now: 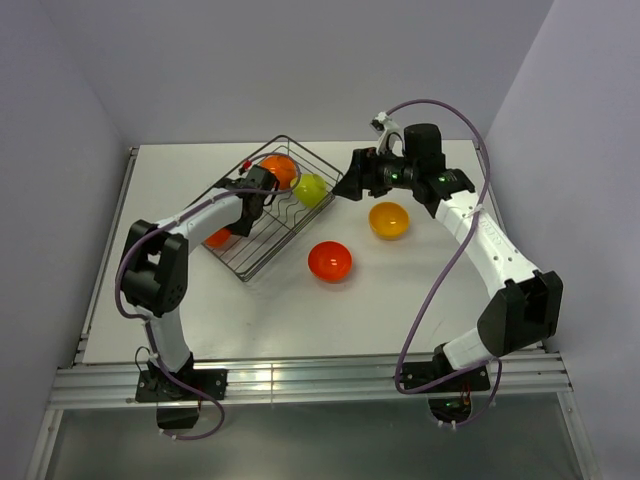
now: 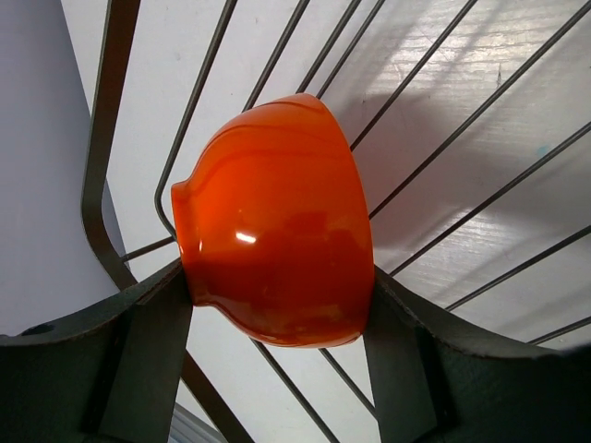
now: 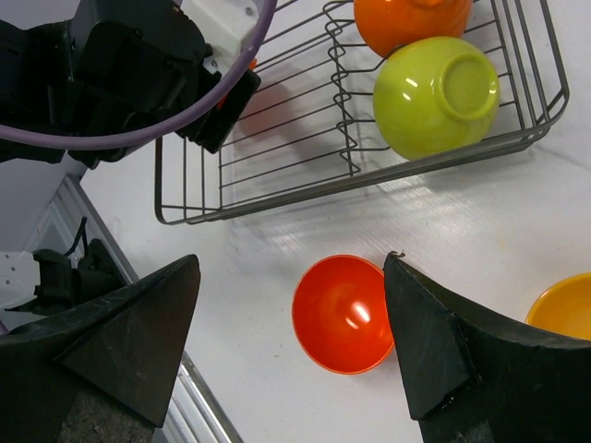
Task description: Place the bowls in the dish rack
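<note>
The dish rack (image 1: 313,158) sits slanted at the back left of the table. An orange bowl (image 1: 280,170) and a lime green bowl (image 1: 310,188) lean at its far end. My left gripper (image 2: 277,286) is shut on a red-orange bowl (image 2: 277,221), held on its side over a rack corner (image 2: 97,138). From above, this bowl (image 1: 218,237) peeks out under the left forearm. My right gripper (image 1: 347,178) hangs open and empty beside the rack. Below it, a red-orange bowl (image 3: 342,314) and a yellow-orange bowl (image 3: 568,318) stand on the table.
Walls close in the table at the back and on both sides. A metal rail (image 1: 320,380) runs along the near edge by the arm bases. The left arm and its purple cable (image 3: 138,138) reach over the rack's near end (image 3: 369,175).
</note>
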Controlling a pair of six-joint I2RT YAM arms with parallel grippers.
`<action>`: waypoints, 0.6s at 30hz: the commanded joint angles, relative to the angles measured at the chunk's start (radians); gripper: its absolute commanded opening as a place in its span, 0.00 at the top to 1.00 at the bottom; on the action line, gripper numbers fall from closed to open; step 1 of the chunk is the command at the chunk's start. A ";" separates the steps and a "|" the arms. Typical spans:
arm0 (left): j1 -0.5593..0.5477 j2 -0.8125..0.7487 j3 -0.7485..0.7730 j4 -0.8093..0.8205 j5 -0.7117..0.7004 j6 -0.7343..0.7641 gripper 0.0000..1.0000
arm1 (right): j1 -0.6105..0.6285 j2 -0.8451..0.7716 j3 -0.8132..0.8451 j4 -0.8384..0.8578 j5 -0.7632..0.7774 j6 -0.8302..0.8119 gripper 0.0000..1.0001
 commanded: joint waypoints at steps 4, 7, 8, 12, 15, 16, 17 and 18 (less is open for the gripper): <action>-0.002 0.021 0.001 0.006 -0.002 0.010 0.28 | -0.018 -0.056 -0.003 0.018 -0.018 -0.021 0.13; -0.002 0.032 -0.002 0.004 0.012 0.005 0.20 | -0.020 -0.053 -0.003 0.013 -0.018 -0.027 0.13; -0.002 0.038 -0.001 0.001 0.019 0.004 0.19 | -0.023 -0.053 -0.002 0.013 -0.018 -0.028 0.13; -0.002 0.049 0.018 -0.008 0.052 0.002 0.15 | -0.024 -0.055 -0.003 0.009 -0.015 -0.031 0.13; -0.002 0.058 0.027 -0.012 0.072 0.000 0.06 | -0.024 -0.051 0.000 0.001 -0.018 -0.032 0.12; -0.002 0.061 0.028 -0.017 0.079 -0.001 0.05 | -0.026 -0.053 0.000 0.000 -0.015 -0.032 0.12; -0.002 0.066 0.030 -0.019 0.081 -0.004 0.01 | -0.026 -0.055 -0.002 -0.002 -0.015 -0.032 0.12; -0.002 0.067 0.030 -0.019 0.085 -0.006 0.01 | -0.026 -0.055 0.000 -0.002 -0.015 -0.032 0.12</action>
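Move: The left hand still pinches a red bowl inside the dish rack. The place for it, the rack floor at the near-left end, is roughly 6 cm below and about 2 cm ahead and 2 cm left. In the rack, the orange bowl stands some 17 cm ahead and 15 cm right, the lime bowl about 12 cm ahead and 23 cm right. From the idle, empty right hand that place is about 34 cm left, 1 cm ahead and 24 cm below. Straight down by about 2 cm goes the left hand, taking the red bowl lower between the rack's wires, after a brief hold. As it sinks, the fingers spread from roughly three quarters open to fully open and let go of the bowl, their tips staying beside its foot and rim. ##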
